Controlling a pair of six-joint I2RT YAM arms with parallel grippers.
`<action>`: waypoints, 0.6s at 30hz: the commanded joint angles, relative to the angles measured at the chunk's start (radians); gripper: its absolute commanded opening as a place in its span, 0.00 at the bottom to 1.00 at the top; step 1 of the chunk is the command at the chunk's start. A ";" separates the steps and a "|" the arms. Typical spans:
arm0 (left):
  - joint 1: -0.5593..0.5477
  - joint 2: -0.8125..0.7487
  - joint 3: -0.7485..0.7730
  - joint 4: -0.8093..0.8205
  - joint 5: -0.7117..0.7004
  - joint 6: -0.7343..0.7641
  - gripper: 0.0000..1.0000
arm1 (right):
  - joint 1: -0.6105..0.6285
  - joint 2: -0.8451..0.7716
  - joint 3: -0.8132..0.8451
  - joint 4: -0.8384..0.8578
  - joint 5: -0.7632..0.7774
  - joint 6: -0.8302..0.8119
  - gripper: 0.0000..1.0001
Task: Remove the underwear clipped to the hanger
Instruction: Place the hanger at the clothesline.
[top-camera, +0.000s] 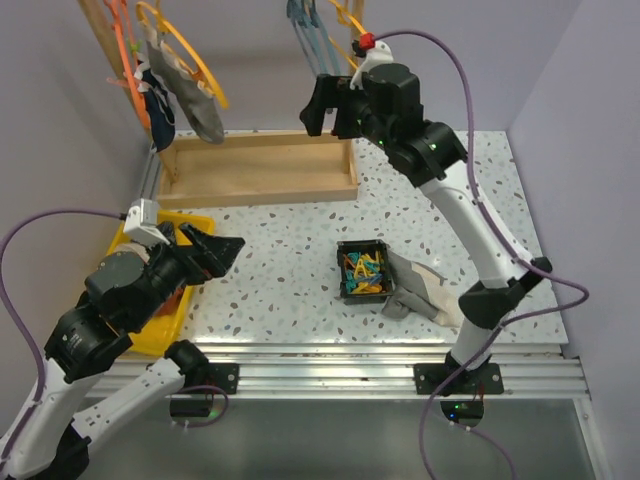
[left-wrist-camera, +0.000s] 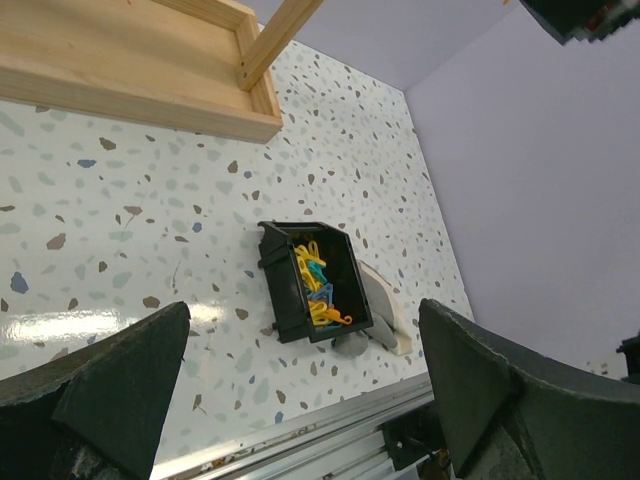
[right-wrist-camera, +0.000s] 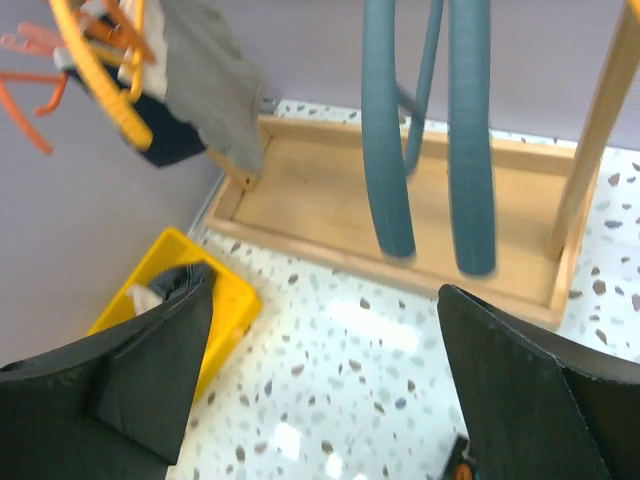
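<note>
Grey underwear (top-camera: 197, 102) and a dark navy piece (top-camera: 158, 112) hang clipped to the yellow hanger (top-camera: 190, 52) at the back left. The right wrist view shows the same grey underwear (right-wrist-camera: 212, 82), navy piece (right-wrist-camera: 165, 138) and yellow hanger (right-wrist-camera: 98, 82). Another grey and cream piece (top-camera: 418, 290) lies on the table beside the black clip box (top-camera: 362, 271). My right gripper (top-camera: 330, 116) is raised and open near the teal hanger (top-camera: 304, 30), holding nothing. My left gripper (top-camera: 214, 249) is open and empty, raised on the left side.
A wooden tray (top-camera: 260, 170) forms the rack's base at the back. A yellow bin (top-camera: 150, 330) sits under my left arm. The black box (left-wrist-camera: 310, 282) holds several colourful clips. Two teal hanger loops (right-wrist-camera: 386, 130) dangle in front of my right gripper (right-wrist-camera: 325, 285).
</note>
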 joint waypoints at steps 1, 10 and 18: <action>0.005 0.038 0.039 0.054 -0.005 0.013 1.00 | 0.003 -0.246 -0.167 -0.120 -0.094 -0.066 0.98; 0.005 0.104 0.062 0.100 0.015 0.037 1.00 | 0.002 -0.588 -0.770 -0.505 0.158 -0.039 0.98; 0.005 0.215 0.060 0.142 0.111 0.054 1.00 | -0.093 -0.602 -1.103 -0.544 0.180 0.213 0.99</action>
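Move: The grey-and-cream underwear lies on the table about 20 cm back from the right hand, some 29 cm to its right and 44 cm below. The black clip box is about 16 cm back and 13 cm right of that hand, 42 cm down; the just-hung blue hangers are about 13 cm ahead of it, 4 cm left and a little above. From the left hand, the underwear is roughly 3 cm ahead, 47 cm right and 34 cm down. Down towards the underwear beside the clip box comes the empty right hand, away from the blue hangers: first mainly back and to its right, then steeply down, about 38 cm in all. Its fingers stay wide open while the wrist tips some 50 degrees downward and swings round from forward-left to point ahead. The left hand, also open, eases about 5 cm forward-right. ##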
